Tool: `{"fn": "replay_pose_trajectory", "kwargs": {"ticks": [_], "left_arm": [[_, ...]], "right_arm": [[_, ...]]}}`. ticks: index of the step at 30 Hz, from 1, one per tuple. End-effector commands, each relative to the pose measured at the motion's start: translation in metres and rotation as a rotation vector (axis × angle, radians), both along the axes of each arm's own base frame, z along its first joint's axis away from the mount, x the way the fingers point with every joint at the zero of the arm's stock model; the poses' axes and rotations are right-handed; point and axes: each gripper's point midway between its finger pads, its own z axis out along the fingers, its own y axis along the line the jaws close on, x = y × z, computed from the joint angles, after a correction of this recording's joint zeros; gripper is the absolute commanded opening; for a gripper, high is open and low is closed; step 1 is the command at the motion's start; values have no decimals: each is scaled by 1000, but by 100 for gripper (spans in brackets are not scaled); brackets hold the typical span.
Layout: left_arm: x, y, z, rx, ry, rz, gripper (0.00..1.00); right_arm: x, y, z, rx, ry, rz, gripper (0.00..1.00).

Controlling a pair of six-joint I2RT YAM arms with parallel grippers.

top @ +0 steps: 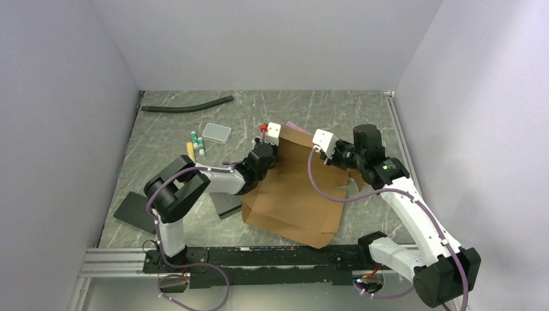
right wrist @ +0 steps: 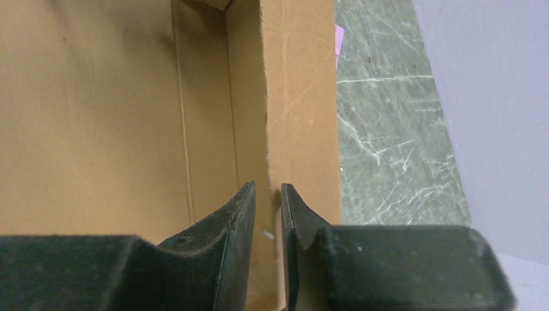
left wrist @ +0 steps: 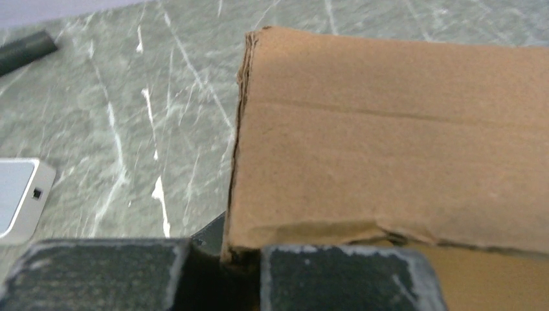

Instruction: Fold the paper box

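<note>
The paper box [top: 291,194] is a large brown cardboard sheet lying mid-table, its far part folded up into walls. My left gripper [top: 275,155] meets the raised wall at its left end. In the left wrist view the paper box [left wrist: 388,129] stands upright, and the corner of its edge is pinched in my left gripper [left wrist: 226,249]. My right gripper [top: 333,159] is at the wall's right end. There, in the right wrist view, my right gripper [right wrist: 268,189] straddles the paper box [right wrist: 97,116] edge with its jaws slightly apart, open.
A black hose [top: 188,104] lies along the back. A clear plastic case [top: 216,132] and some small tubes [top: 196,144] sit back left. Black flat slabs [top: 134,210] lie left of the box, one [top: 226,206] at its edge. Grey walls enclose three sides.
</note>
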Motion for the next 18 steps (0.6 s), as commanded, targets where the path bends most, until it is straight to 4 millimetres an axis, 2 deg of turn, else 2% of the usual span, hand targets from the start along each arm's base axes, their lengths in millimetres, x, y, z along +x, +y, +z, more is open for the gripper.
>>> {"fn": "replay_pose_trajectory", "kwargs": {"ticks": [1,7,11,13,16,18], "left_arm": [[-2,18,8,-63,40,149,0],[-3,22,-2,-64,52,186,0],[-6,22,-4,-61,40,182,0],[-7,21,-5,-58,36,183,0],[-8,23,-6,-46,36,198,0],[-9,26,-6,-41,35,217,0]], "right_arm": [[5,7,19,39,-48,7,29],[8,2,28,21,-74,-8,59],[4,4,35,46,-74,-3,71],[0,5,47,81,-68,-3,76],[-8,7,82,159,-60,0,82],[-11,4,95,211,-5,-27,86]]}}
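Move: The left hand still pinches the box's far-left corner; from it the box floor's middle lies about 18 cm back, 5 cm right and 11 cm down, and the pink marker about 4 cm ahead and 6 cm right, down on the table. The far wall's top edge is between the right hand's barely parted fingertips; the torn end flap hangs about 5 cm back, 10 cm right and 8 cm lower, and the left-held corner is roughly 11 cm ahead and 14 cm left. The right hand stays in place over the far wall while its fingers spread from a narrow gap to wide open on either side of the top edge, then it starts straight up, rising some 3.5 cm off the wall by the end. Meanwhile the left hand keeps its pinch on the corner and carries it about 2 cm left and 1.5 cm down, mostly early on, turning roughly 10 degrees counter-clockwise. ##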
